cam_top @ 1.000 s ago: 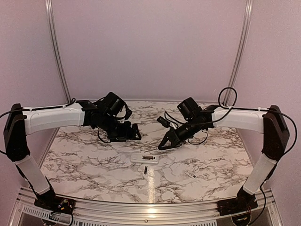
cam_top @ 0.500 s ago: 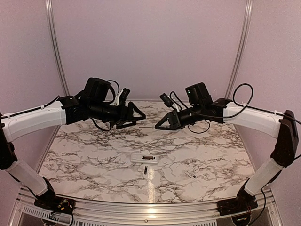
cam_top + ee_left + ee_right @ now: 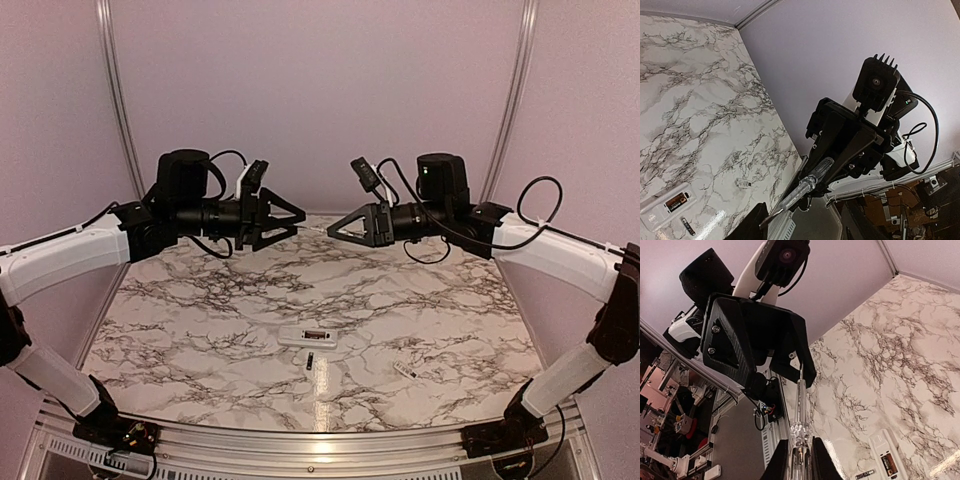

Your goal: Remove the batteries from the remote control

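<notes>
The remote control (image 3: 308,337) lies on the marble table with its dark recess up, and one battery (image 3: 677,201) sits in that recess. A second battery (image 3: 310,362) lies loose just in front of it. Both arms are raised at the back, with the grippers facing each other. My right gripper (image 3: 333,229) is shut on the handle of a clear screwdriver (image 3: 800,405), whose metal tip points at my left gripper (image 3: 300,222). The left gripper is open, and the screwdriver's tip (image 3: 771,218) reaches between its fingers (image 3: 752,225), close to one of them.
A small white flat chip (image 3: 404,370) lies on the table to the right of the remote. Pale walls with metal corner rails (image 3: 118,110) close in the back and sides. An aluminium frame (image 3: 300,445) runs along the near edge.
Both arms lifted from low over the table to head height and now point at each other. The left jaws have narrowed around the screwdriver tip. Remote and loose battery have not moved.
</notes>
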### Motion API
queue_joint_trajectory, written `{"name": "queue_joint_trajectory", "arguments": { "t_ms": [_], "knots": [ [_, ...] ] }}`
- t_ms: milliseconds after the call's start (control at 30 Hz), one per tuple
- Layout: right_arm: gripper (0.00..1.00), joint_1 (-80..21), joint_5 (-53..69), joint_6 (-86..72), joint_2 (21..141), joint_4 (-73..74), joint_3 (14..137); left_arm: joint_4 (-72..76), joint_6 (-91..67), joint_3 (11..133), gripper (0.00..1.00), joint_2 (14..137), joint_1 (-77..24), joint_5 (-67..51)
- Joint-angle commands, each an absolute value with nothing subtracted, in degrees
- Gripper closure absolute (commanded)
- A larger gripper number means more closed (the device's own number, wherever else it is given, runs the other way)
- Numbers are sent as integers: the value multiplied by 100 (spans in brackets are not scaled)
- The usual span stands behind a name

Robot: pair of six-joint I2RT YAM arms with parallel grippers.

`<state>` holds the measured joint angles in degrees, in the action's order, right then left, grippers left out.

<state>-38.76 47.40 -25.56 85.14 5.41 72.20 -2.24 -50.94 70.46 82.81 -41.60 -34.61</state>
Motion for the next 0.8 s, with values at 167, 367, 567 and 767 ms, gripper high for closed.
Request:
{"name": "queue_joint_trajectory", "arguments": {
  "t_ms": [167,367,567,767],
  "knots": [
    [100,-3929,5240,-2858,8443,62,7462,839,-5380,7120,55,8519,-4148,-4345],
    [100,-3928,5371,-2925,8488,-143,7449,1040,-5453,7109,67,8594,-4157,-4486],
    [100,-3928,5355,-2974,8539,-140,7461,1106,-5471,7166,75,8634,-4172,-4625],
    [100,-3927,5360,-3058,8584,-214,7485,1125,-5440,7226,85,8700,-4247,-4715]
  ]
}}
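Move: The screwdriver is in my right hand, its shaft pointing left; its middle is about 3 cm left of that hand and level with it. From my open left hand the same middle lies some 4 cm to the right, about 1 cm back and 1 cm lower, the tip just reaching the fingers. Some 31 cm below my left hand are the remote, about 2 cm to the right and 0 cm ahead, and the loose battery, 2 cm right and 6 cm back. I close my left fingers from half open to nearly shut around the screwdriver's shaft, while that hand eases about 2 cm right towards my right hand, 2 cm up and slightly back, swinging some 10 degrees clockwise to line up. My right hand keeps its hold on the handle and carries the screwdriver about 2 cm up and 1.5 cm back, its fingertips tipping up slightly. ##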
